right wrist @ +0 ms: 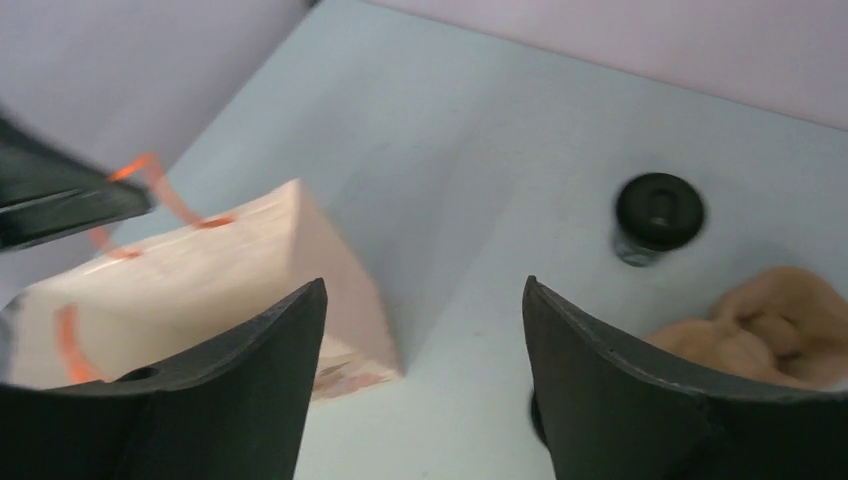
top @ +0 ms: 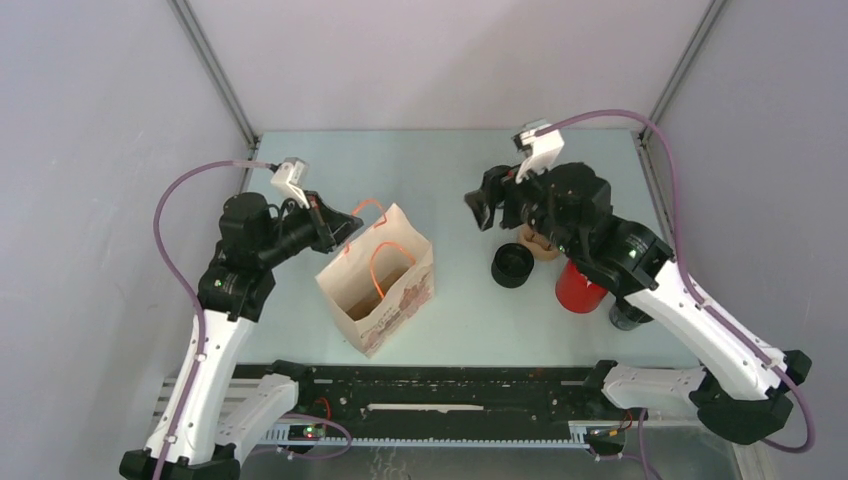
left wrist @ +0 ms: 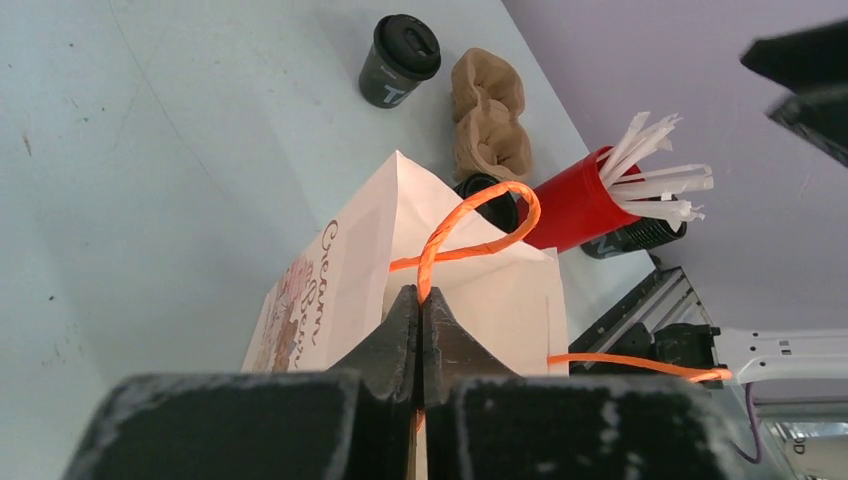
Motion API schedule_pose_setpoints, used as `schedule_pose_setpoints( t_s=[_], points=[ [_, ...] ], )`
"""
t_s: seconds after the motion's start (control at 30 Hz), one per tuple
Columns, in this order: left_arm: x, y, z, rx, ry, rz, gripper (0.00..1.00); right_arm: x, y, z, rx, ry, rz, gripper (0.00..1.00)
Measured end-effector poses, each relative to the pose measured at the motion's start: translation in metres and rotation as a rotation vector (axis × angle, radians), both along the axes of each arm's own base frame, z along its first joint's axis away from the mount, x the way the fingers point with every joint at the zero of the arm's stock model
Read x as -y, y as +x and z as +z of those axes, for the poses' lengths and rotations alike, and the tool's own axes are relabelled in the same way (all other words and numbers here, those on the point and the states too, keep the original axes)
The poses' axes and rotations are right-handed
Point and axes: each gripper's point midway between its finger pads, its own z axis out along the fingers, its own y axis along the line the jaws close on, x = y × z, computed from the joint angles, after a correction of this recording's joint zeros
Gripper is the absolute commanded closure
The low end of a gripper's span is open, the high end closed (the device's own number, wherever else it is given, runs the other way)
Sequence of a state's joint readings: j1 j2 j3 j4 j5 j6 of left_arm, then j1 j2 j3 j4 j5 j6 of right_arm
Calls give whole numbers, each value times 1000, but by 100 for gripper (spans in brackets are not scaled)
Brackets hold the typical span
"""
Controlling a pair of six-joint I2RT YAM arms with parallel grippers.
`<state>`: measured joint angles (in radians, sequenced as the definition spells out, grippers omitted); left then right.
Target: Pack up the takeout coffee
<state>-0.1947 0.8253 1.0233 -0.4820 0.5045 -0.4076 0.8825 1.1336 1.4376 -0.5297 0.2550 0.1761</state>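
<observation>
The takeout coffee (top: pixel 512 265), a dark lidded cup, stands farther back on the table, right of the paper bag (top: pixel 385 290). In the left wrist view its dark lid shows beyond the bag (left wrist: pixel 330 290). My left gripper (top: pixel 350 222) (left wrist: pixel 420 292) is shut on the bag's orange handle (left wrist: pixel 480 225) and holds it up at the bag's far corner. My right gripper (top: pixel 487 210) (right wrist: pixel 424 284) hangs open and empty above the table, behind a short black cup and right of the bag (right wrist: pixel 200 270).
The short black cup stands nearer the front, beside the brown pulp carrier (left wrist: pixel 488 115) (right wrist: pixel 770 325). A red cup (top: pixel 580 285) of white sticks (left wrist: pixel 655 180) and another dark cup (top: pixel 628 315) sit under my right arm.
</observation>
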Motion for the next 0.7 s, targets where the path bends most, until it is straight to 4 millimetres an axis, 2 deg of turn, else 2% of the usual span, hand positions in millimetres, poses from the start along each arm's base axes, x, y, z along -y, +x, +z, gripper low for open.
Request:
schedule_pose_setpoints(
  t_s=[0.03,0.07,0.17,0.27,0.5,0.6,0.7],
  points=[
    [0,-1,1,7,1,0,100,7,7,-1,1,-7,-27,13],
    [-1,-2,2,13,3,-1,100,18,17,-3,-1,-18,-66,2],
    [-1,-4,5,24,1,-5,100,43,50,-19,-30,-62,-174,0],
    [-1,-3,6,29,6,-7,100,60,86,-52,-102,-125,-250,0],
    [0,-2,15,50,16,-22,100,73,149,-151,-344,-270,-310,0],
    [2,-4,20,59,9,-37,100,75,173,-181,-426,-305,-323,0],
    [4,-5,25,71,5,-48,100,75,200,-201,-475,-320,-336,1]
  ],
)
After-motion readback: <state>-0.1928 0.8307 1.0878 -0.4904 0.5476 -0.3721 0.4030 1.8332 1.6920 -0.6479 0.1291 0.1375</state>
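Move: The lidded coffee cup stands about 25 cm ahead of the right hand, 9 cm to its right and roughly 31 cm below. The paper cup carrier lies some 8 cm nearer than the cup and 9 cm farther right; the open black cup is about 16 cm nearer than the coffee cup and nearly in line with it. The left hand has the bag's body about 5 cm back, 4 cm right and 18 cm below, the coffee cup 25 cm ahead, 28 cm right and 24 cm below. Towards the lidded coffee cup the right hand sweeps forward and down, some 20 cm each, slanting right mostly at the start; its fingers tip from nearly level to about 45 degrees down, swing clockwise and open the rest of the way, touching nothing. The left hand keeps the bag's orange handle pinched, raising it a couple of centimetres. ##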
